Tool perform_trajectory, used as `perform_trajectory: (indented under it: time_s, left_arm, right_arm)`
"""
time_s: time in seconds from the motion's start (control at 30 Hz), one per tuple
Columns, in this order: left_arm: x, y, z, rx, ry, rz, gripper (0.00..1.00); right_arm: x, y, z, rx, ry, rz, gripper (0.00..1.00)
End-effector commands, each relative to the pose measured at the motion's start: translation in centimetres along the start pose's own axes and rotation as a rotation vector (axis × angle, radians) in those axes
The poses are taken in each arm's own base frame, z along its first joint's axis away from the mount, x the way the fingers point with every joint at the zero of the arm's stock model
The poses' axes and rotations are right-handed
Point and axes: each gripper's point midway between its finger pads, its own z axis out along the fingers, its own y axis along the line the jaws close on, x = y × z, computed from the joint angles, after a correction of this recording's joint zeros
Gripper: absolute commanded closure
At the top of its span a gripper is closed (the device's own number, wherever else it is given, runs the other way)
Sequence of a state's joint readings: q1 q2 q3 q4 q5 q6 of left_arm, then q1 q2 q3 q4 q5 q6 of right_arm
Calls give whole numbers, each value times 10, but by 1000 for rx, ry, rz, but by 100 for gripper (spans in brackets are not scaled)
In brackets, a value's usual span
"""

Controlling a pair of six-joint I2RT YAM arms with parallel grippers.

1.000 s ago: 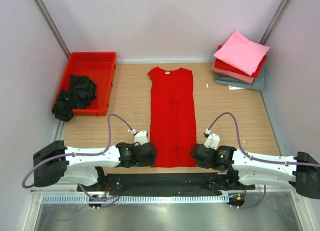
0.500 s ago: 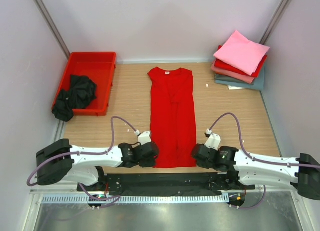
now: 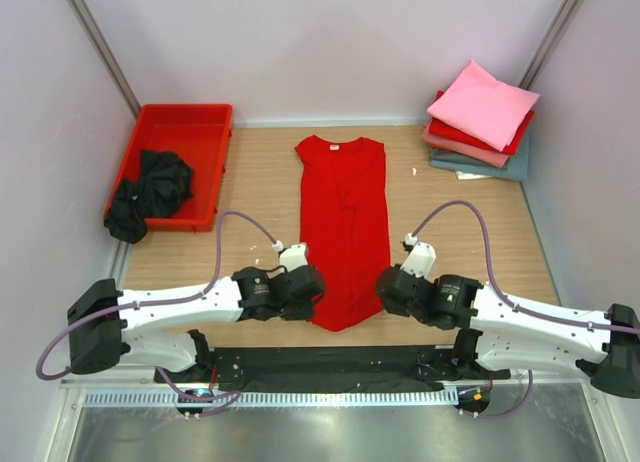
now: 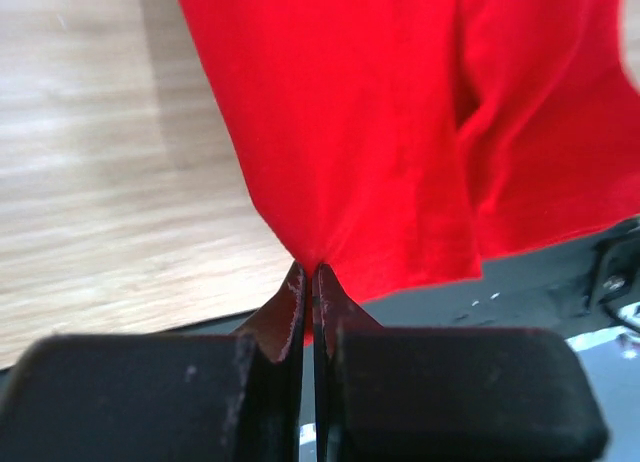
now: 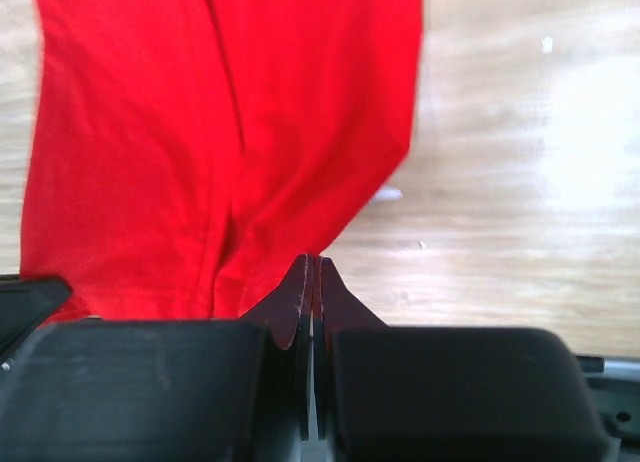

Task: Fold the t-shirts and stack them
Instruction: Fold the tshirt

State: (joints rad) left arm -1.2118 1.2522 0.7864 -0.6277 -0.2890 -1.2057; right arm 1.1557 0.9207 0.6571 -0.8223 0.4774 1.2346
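Note:
A bright red t-shirt [image 3: 345,212], folded into a long strip, lies down the middle of the wooden table with its white neck label at the far end. My left gripper [image 3: 312,287] is shut on the near left corner of its hem, and the cloth is pinched at the fingertips in the left wrist view [image 4: 313,272]. My right gripper [image 3: 383,290] is shut on the near right corner [image 5: 313,262]. The hem hangs between them, raised off the table. A black t-shirt [image 3: 150,187] lies crumpled in the tray. Folded t-shirts [image 3: 480,107], a pink one on top, are stacked at the back right.
The red plastic tray [image 3: 185,110] stands at the back left against the wall. A black mat [image 3: 330,362] runs along the near table edge between the arm bases. Grey walls close the table on three sides.
The left gripper has shut on the hem corner. Both grippers have moved away from the near edge, lifting the hem and drawing it inwards.

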Motion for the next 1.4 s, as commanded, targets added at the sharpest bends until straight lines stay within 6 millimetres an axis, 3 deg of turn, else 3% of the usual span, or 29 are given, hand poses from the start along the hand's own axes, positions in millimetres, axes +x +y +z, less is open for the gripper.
perform_trajectory:
  time_s: [0.0, 0.23, 0.47, 0.5, 0.57, 0.6, 0.63, 0.8, 1.1, 1.37]
  left_arm:
    - [-32, 7, -11, -57, -53, 45, 100]
    - [-99, -2, -16, -51, -97, 45, 98]
    - [-171, -9, 2, -44, -82, 101, 97]
    - [-174, -7, 12, -64, -61, 108, 97]
    - [-195, -10, 12, -67, -73, 110, 98]
    - [-194, -6, 23, -95, -42, 114, 98]
    - [-206, -5, 21, -109, -54, 111, 98]
    - [-223, 3, 40, -142, -25, 91, 98]
    - [-244, 24, 70, -170, 25, 47, 99]
    - [-265, 26, 89, -157, 40, 36, 100]
  right_arm:
    - [-39, 9, -6, 14, -121, -53, 99]
    - [-111, 24, 4, 42, -217, -73, 99]
    - [-176, 29, 30, 95, -265, -93, 99]
    - [-185, 27, 35, 102, -263, -80, 99]
    - [-198, 28, 46, 110, -264, -87, 99]
    - [-205, 25, 51, 111, -259, -79, 99]
    - [-211, 28, 59, 115, -256, -90, 99]
    - [-234, 30, 79, 125, -246, -97, 99]
    - [-248, 33, 110, 134, -215, -115, 99]
    - [-259, 25, 127, 172, -212, -95, 99]
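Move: Each hand already pinches one corner of the t-shirt's hem, raised some 6 to 7 cm. From the left hand the shirt's middle lies about 24 cm ahead, 7 to the right and 6 below; the collar is about 48 ahead, 7 right. From the right hand the middle is about 22 ahead, 8 left and 7 below, the collar 47 ahead, 8 left, and the folded stack about 44 ahead, 26 right. Both grippers keep their shut pinch on the hem corners and sweep the hem forward together over the shirt, about 27 cm towards the collar. They climb some 5 to 6 cm over the first part, then slow and sink again, drifting about 4 cm farther apart while each hand's outer side rolls up roughly 10 degrees. ##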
